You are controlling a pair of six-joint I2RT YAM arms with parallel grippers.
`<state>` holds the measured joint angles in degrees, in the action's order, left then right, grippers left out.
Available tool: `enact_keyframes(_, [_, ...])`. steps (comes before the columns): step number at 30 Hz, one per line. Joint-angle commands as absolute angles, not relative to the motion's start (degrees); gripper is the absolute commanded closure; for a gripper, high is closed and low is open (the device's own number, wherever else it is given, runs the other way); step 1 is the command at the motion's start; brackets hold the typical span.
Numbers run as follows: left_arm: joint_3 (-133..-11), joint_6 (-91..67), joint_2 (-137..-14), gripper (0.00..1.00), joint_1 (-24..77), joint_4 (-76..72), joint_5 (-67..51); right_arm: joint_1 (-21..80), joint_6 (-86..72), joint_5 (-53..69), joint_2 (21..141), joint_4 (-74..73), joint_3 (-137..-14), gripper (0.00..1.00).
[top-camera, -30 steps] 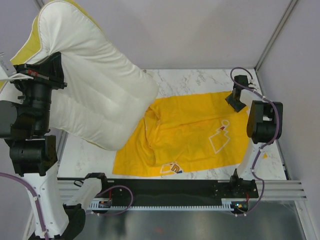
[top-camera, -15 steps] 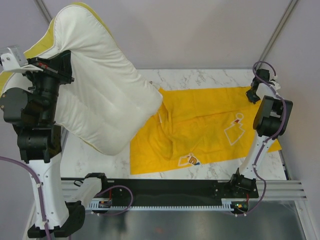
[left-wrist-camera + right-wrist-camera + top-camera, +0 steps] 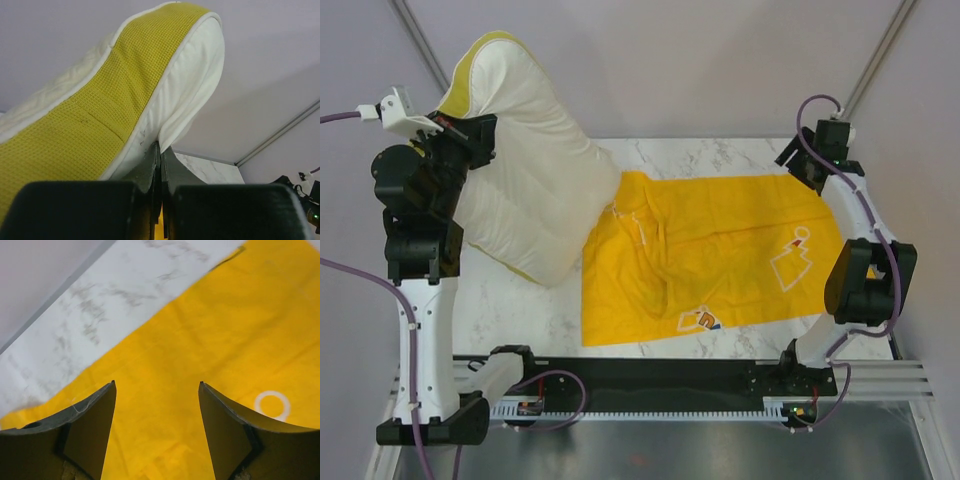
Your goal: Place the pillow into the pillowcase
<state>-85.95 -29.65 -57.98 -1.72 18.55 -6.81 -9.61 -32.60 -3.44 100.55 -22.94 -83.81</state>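
The pillow (image 3: 525, 175), plump, white and quilted with a yellow edge band, hangs upright at the far left. My left gripper (image 3: 478, 140) is shut on its upper edge. The left wrist view shows the jaws of my left gripper (image 3: 160, 146) pinched on the white seam of the pillow (image 3: 95, 120). The pillowcase (image 3: 710, 250), bright yellow with printed marks, lies spread on the table, and its left edge meets the pillow's lower right side. My right gripper (image 3: 802, 165) hovers open over its far right corner. Between its open fingers (image 3: 157, 387) only the pillowcase (image 3: 200, 340) shows.
The white marble table (image 3: 715, 155) ends at grey walls behind and on both sides. A black rail (image 3: 660, 385) with cables runs along the near edge. A metal post (image 3: 875, 60) rises at the back right corner.
The right gripper dragged the pillowcase to the right, then let go and lifted open. The left arm lowered the pillow and moved its held edge to the right, so it hangs more upright.
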Motion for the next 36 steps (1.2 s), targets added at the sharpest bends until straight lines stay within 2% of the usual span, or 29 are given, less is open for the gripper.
enact_keyframes(1, [-89.82,-35.50,-56.95,0.98,-1.14,8.79,-11.06,-5.81,-28.04,3.69,96.42,-19.60,-78.50,0.25])
enact_keyframes(9, [-97.72,-40.41,-59.06,0.98,2.28,11.69,-11.34,-4.31,-27.60,4.04,93.69,-18.98,-74.80,0.26])
enact_keyframes(15, [-100.98,-50.87,-59.41,0.98,2.37,21.96,-1.33,-4.22,-28.30,3.87,91.85,-19.33,-74.62,0.27])
enact_keyframes(20, [-96.87,-59.24,-63.28,0.98,2.29,32.24,4.12,-4.22,-28.56,5.27,90.62,-19.34,-74.18,0.27])
enact_keyframes(21, [-92.68,-58.80,-63.28,0.98,2.20,34.43,6.05,-4.22,-28.65,5.80,90.53,-19.42,-74.01,0.26])
enact_keyframes(23, [-86.26,-58.18,-60.05,0.98,2.20,35.15,16.92,-3.96,-28.13,7.64,89.57,-19.42,-73.22,0.26])
enact_keyframes(25, [-75.10,-59.15,-55.66,0.87,2.20,34.81,29.80,-1.77,-27.34,7.82,88.60,-19.34,-72.17,0.24])
enact_keyframes(26, [-71.67,-59.24,-51.63,0.76,2.20,34.11,33.28,0.33,-26.99,7.21,87.90,-19.25,-71.90,0.23])
enact_keyframes(27, [-66.32,-58.54,-49.76,0.36,2.20,33.23,36.01,2.35,-26.63,7.21,87.72,-19.34,-71.72,0.23])
enact_keyframes(28, [-64.36,-57.32,-48.70,0.15,2.20,30.87,38.38,3.68,-26.54,7.21,87.71,-19.42,-71.37,0.23])
enact_keyframes(29, [-63.03,-54.09,-48.26,0.00,2.11,28.85,37.62,6.21,-26.37,7.38,87.89,-19.25,-71.28,0.23])
enact_keyframes(30, [-63.63,-47.88,-49.21,0.00,2.11,28.22,36.31,7.63,-26.02,7.38,88.06,-19.25,-71.28,0.23])
enact_keyframes(33, [-67.66,-44.15,-52.90,0.00,2.20,31.11,31.39,12.55,-24.70,6.25,88.94,-19.34,-71.54,0.25])
enact_keyframes(36, [-70.74,-34.78,-56.67,0.00,2.28,28.31,21.92,16.25,-24.26,4.93,89.47,-19.34,-70.93,0.27])
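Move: My left hand holds the pillow by its edge, high over the table. The pillowcase's left edge, where the pillow goes, is about 50 cm below it, 12 cm right and 2 cm back; the case's far-left corner lies 20 cm ahead and 17 cm right, its coloured emblem 20 cm back and 34 cm right. From my empty right hand that left edge is some 45 cm left, 18 cm back and 16 cm below, the far-left corner 40 cm left and 3 cm ahead. I lift the pillow about 5 cm more, drawing slightly back and right, then swing my left hand down some 25 cm and leftward, tipping the fingers down, turning counter-clockwise and opening to let go of the pillow. My open right hand travels about 20 cm left and a little back, pausing on the way, over the case towards its left edge, turning roughly 35 degrees counter-clockwise. ##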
